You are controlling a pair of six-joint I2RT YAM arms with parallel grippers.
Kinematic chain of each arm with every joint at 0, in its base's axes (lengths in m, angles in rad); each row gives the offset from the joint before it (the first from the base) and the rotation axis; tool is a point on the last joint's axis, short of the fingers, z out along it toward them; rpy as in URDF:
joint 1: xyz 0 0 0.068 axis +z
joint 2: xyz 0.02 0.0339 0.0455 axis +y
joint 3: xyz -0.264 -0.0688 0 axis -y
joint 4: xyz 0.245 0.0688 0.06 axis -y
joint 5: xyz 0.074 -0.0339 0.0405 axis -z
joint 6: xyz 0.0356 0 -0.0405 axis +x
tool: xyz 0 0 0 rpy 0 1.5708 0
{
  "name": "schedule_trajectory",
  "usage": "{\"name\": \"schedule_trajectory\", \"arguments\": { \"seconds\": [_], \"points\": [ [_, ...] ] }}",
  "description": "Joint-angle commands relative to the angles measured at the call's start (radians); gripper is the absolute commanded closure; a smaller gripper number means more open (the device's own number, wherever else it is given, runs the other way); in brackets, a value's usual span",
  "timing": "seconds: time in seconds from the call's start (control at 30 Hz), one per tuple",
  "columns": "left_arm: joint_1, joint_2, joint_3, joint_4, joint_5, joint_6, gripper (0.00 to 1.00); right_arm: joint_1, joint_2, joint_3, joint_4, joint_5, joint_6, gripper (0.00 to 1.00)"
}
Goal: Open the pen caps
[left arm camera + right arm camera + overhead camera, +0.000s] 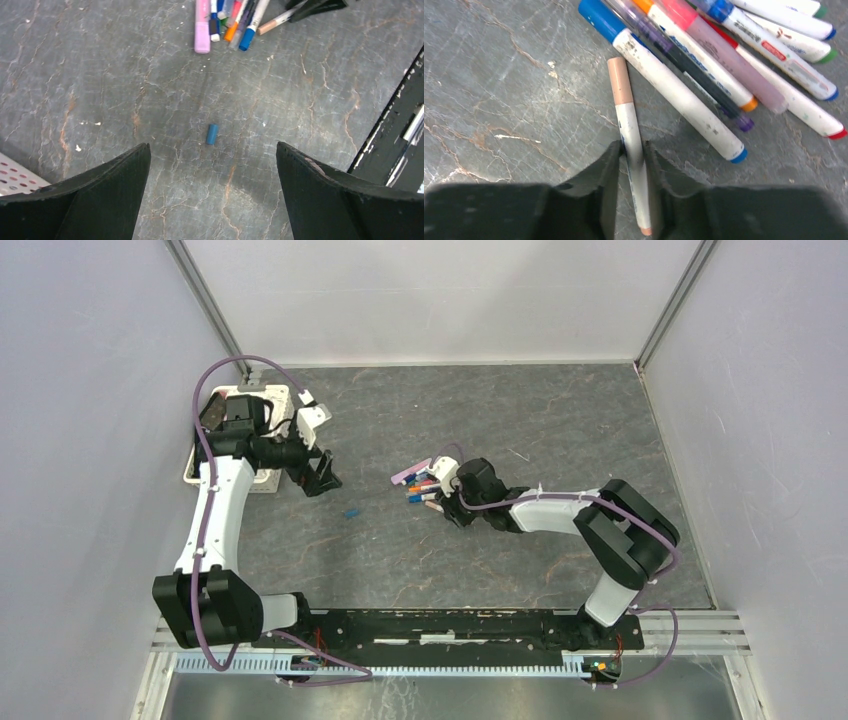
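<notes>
A pile of white-barrelled pens (724,60) with coloured caps lies mid-table (420,480). One pen with a beige cap (619,80) lies apart from the pile at its near side. My right gripper (632,147) is down on the table, its fingers pressed against both sides of that pen's white barrel (630,125), behind the cap. A loose blue pen cap (212,134) lies alone on the table (351,512). My left gripper (212,150) hovers just short of it, wide open and empty, left of the pile (322,480).
A white perforated tray (197,462) sits at the far left under the left arm. The black base rail (450,625) runs along the near edge. Grey walls enclose the marbled grey table on three sides.
</notes>
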Motion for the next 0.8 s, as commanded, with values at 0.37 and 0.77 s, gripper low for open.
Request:
{"name": "schedule_trajectory", "arguments": {
  "seconds": [0.37,0.77],
  "points": [
    [-0.038,-0.007,-0.083,-0.186,0.207,0.361,0.00,0.013,0.015,0.053,-0.104,-0.316,0.012,1.00],
    [-0.236,-0.103,-0.286,-0.127,0.189,0.460,0.00,0.014,0.055,0.239,-0.102,-0.775,0.167,1.00]
  ]
}}
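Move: My right hand sits low at the table with its fingers part open around the white body of the peach-capped marker, whose middle is about 1 cm ahead and 1 cm left. The blue-capped marker lies some 4 cm ahead and 2 cm left, the orange-capped one about 7 cm ahead and 3 cm left. From my left hand the peach-capped marker is roughly 27 cm right, level ahead, 20 cm below; a loose blue cap is about 7 cm right and 1 cm ahead, equally low. I shut my right fingers on the body of the peach-capped marker, then lift it about 6 cm while carrying it left and back, swinging the fingers round to point left, cap leading. Meanwhile my open left hand comes back some 9 cm, right and down towards the marker, turning clockwise until its fingers point right, facing the cap. ##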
